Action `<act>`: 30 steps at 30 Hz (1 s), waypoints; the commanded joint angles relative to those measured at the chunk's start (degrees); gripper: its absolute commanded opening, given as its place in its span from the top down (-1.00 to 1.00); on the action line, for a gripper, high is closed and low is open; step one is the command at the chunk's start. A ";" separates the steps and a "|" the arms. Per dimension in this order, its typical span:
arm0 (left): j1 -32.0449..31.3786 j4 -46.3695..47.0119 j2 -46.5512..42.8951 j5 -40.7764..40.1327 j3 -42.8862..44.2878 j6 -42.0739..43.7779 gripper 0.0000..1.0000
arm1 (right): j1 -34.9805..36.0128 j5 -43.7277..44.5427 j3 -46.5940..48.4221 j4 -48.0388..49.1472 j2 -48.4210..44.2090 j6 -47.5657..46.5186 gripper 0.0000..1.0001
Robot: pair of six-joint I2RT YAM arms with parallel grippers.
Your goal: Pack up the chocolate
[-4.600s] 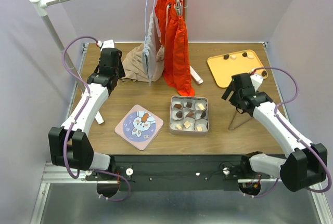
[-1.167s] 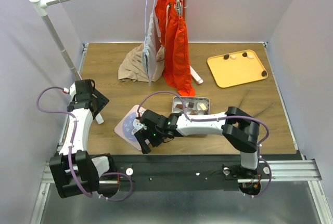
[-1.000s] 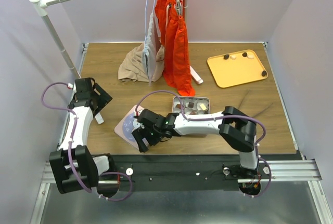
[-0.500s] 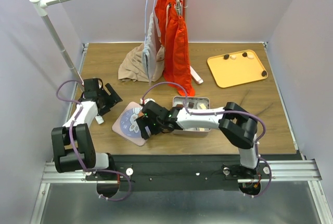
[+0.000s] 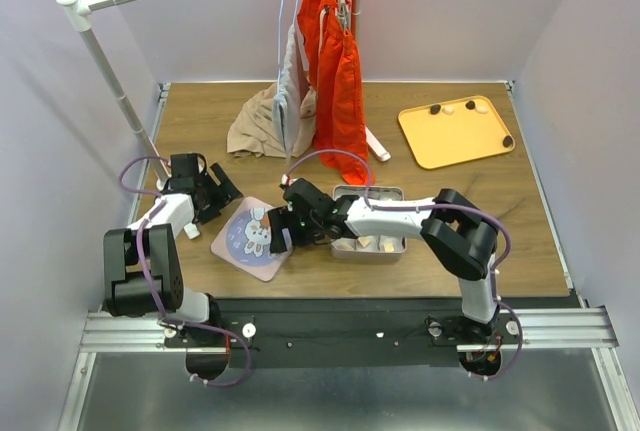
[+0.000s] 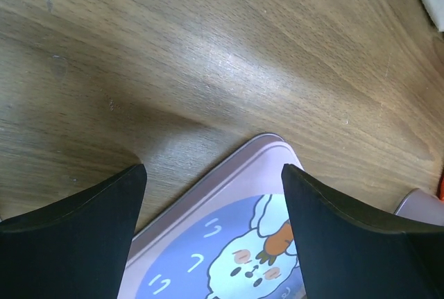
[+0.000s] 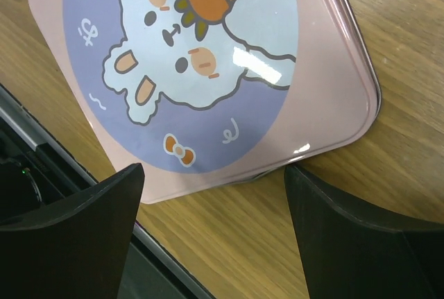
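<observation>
The chocolate shows in two places: a few pieces (image 5: 367, 243) in the open metal tin (image 5: 390, 194), mostly hidden under my right arm, and several loose pieces (image 5: 436, 109) on the orange tray (image 5: 455, 136) at the back right. The tin's pink lid with a bunny print (image 5: 245, 241) (image 6: 229, 250) (image 7: 208, 70) lies flat on the table left of the tin. My right gripper (image 5: 279, 226) (image 7: 214, 171) is open over the lid's right edge. At the lid's far left corner my left gripper (image 5: 224, 195) (image 6: 214, 168) is open too. Neither holds anything.
A clothes rack stands at the back with an orange garment (image 5: 340, 81) hanging from it and a beige cloth (image 5: 258, 123) heaped below. Its white foot (image 5: 378, 146) lies on the table behind the tin. The rack's slanted pole (image 5: 110, 76) runs along the left edge.
My right gripper has drawn back from the lid's front edge to its right edge. My left gripper has swung in to the lid's far left corner. The lid has shifted slightly left.
</observation>
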 commanded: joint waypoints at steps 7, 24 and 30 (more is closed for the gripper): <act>-0.13 -3.30 -4.20 0.85 -4.72 -0.77 -0.78 | -1.34 -2.17 11.66 0.91 8.69 -0.47 -0.81; -0.13 -3.74 -6.93 -1.35 -5.25 -2.88 -0.78 | -4.24 -1.12 13.17 -5.07 5.62 7.07 -0.86; -0.13 -5.24 -7.90 -3.64 -5.07 -3.23 -0.77 | -3.63 -0.77 12.63 -5.51 8.16 13.14 -0.86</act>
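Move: The pink bunny lid lies between the open hands, its middle about 7 cm left and 1 cm ahead of the right hand, a few cm below. The chocolate box sits some 19 cm right of that hand and 5 cm ahead. From the left hand the lid is roughly 6 cm right and 8 cm back, about 3 cm down; the white stand foot is 8 cm left and 6 cm back. Right hand sweeps about 8 cm forward-left against the lid's edge, then eases back; the left retreats 2 cm. ##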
